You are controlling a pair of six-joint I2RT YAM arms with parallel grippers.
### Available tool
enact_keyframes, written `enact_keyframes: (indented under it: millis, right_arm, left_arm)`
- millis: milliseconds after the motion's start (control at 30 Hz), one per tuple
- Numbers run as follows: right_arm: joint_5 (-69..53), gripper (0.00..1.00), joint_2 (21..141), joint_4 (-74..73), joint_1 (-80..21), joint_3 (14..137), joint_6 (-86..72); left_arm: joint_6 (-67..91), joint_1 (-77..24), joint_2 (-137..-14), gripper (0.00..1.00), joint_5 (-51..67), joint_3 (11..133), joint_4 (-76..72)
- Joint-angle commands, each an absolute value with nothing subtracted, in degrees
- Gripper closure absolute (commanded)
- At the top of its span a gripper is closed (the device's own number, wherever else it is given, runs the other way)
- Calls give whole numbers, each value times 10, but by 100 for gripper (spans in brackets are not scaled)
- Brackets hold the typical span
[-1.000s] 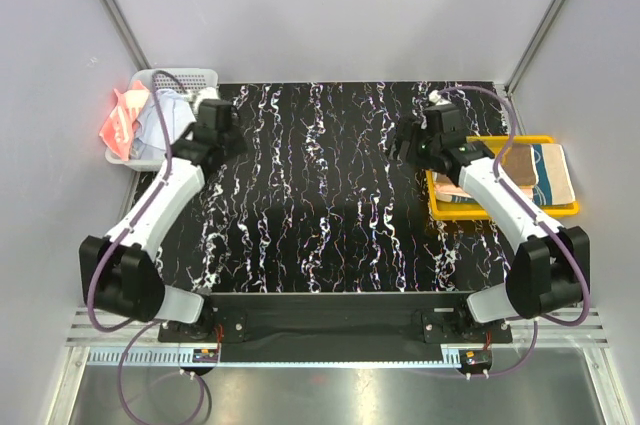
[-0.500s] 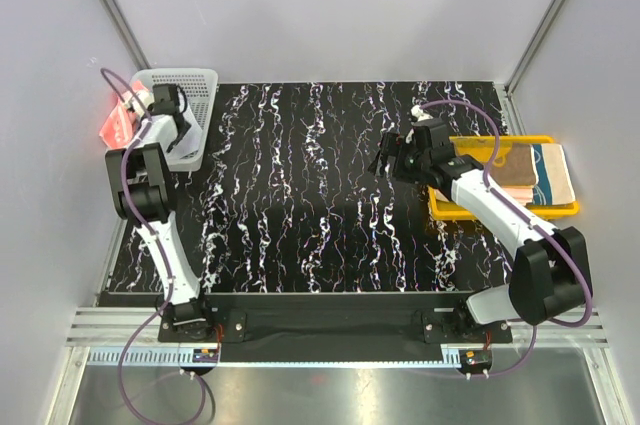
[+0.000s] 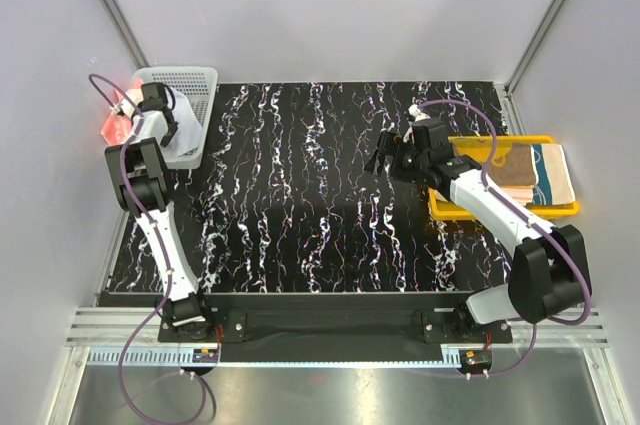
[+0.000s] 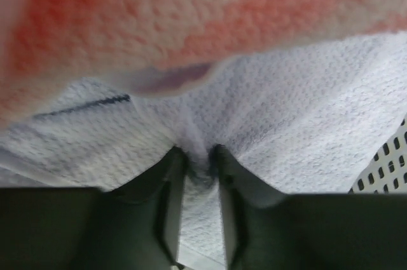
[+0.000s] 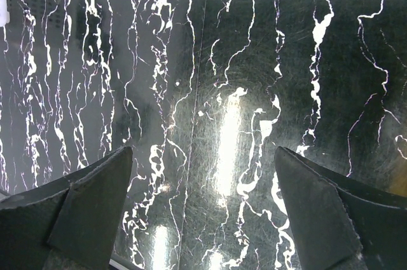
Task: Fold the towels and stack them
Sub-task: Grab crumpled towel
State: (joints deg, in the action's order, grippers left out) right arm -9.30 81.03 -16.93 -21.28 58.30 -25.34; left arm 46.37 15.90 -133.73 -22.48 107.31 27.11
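My left gripper (image 3: 152, 115) is down inside the white mesh basket (image 3: 190, 80) at the far left corner. In the left wrist view it (image 4: 197, 154) is shut on a pinched fold of the light blue-white towel (image 4: 299, 111). The coral pink towel (image 4: 191, 16) lies right above that fold and hangs over the basket's left side (image 3: 115, 125). Folded towels (image 3: 525, 170), teal-and-cream among them, are stacked in the yellow tray (image 3: 500, 211). Left of that tray my right gripper (image 3: 385, 157) hovers open, with only bare table between its fingers (image 5: 203, 200).
The black marbled table (image 3: 310, 205) spans the space between the arms. Grey walls close in the back and both sides. The basket's perforated wall (image 4: 388, 162) sits just to the right of my left fingers.
My left arm swung from beside the basket into it, and its jaws opened, then closed on the light blue-white towel. My right gripper moved left, away from the tray, staying open.
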Motion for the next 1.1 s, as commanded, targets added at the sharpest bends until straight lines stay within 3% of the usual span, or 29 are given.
enact_keyframes:
  millis: [0,33,100,467,833,1067]
  right_arm:
    - [-107,0,814,-148,-218,593,-251]
    - [-108,0,814,-149,-218,594,-251]
    - [-108,0,812,-150,-218,594,-251]
    - [-106,0,809,-148,-217,594,-250]
    - [-105,0,815,-145,-218,600,-249]
    - [-99,0,816,-151,-218,607,-245]
  left_arm:
    - [480,165,-1338,80,-188,1066,250]
    - [482,165,-1332,92,-185,1054,245]
    - [485,167,-1323,100,-167,1040,223]
    - [490,155,-1098,100,-117,799,-40]
    - [499,126,-921,100,-91,607,-174]
    - [473,80,-819,100,-72,556,-194]
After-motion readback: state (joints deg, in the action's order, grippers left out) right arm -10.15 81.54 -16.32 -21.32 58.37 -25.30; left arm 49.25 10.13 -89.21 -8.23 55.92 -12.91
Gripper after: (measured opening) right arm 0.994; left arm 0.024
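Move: The left fingers sit part-open inside the white basket, around a fold of the light-blue towel. That towel's middle lies roughly 2 cm back, 3 cm right and 2 cm below. The coral towel is about 8 cm left, 2 cm back and slightly higher; the basket's right wall is some 10 cm right and 2 cm back. From the idle right hand, the blue towel is roughly 48 cm left, 9 cm ahead and 14 cm lower. The left hand first shuts its fingers almost fully, pinching the fold of the light-blue towel while staying nearly in place down in the basket. Keeping the pinch, it then draws right and a little back and lifts about 15 cm, the rise levelling off as it keeps moving right towards the basket's right side, some 12 cm in all, while the wrist tips up about 35 degrees so the fingers point flatter and more forward, with a slight clockwise turn. ##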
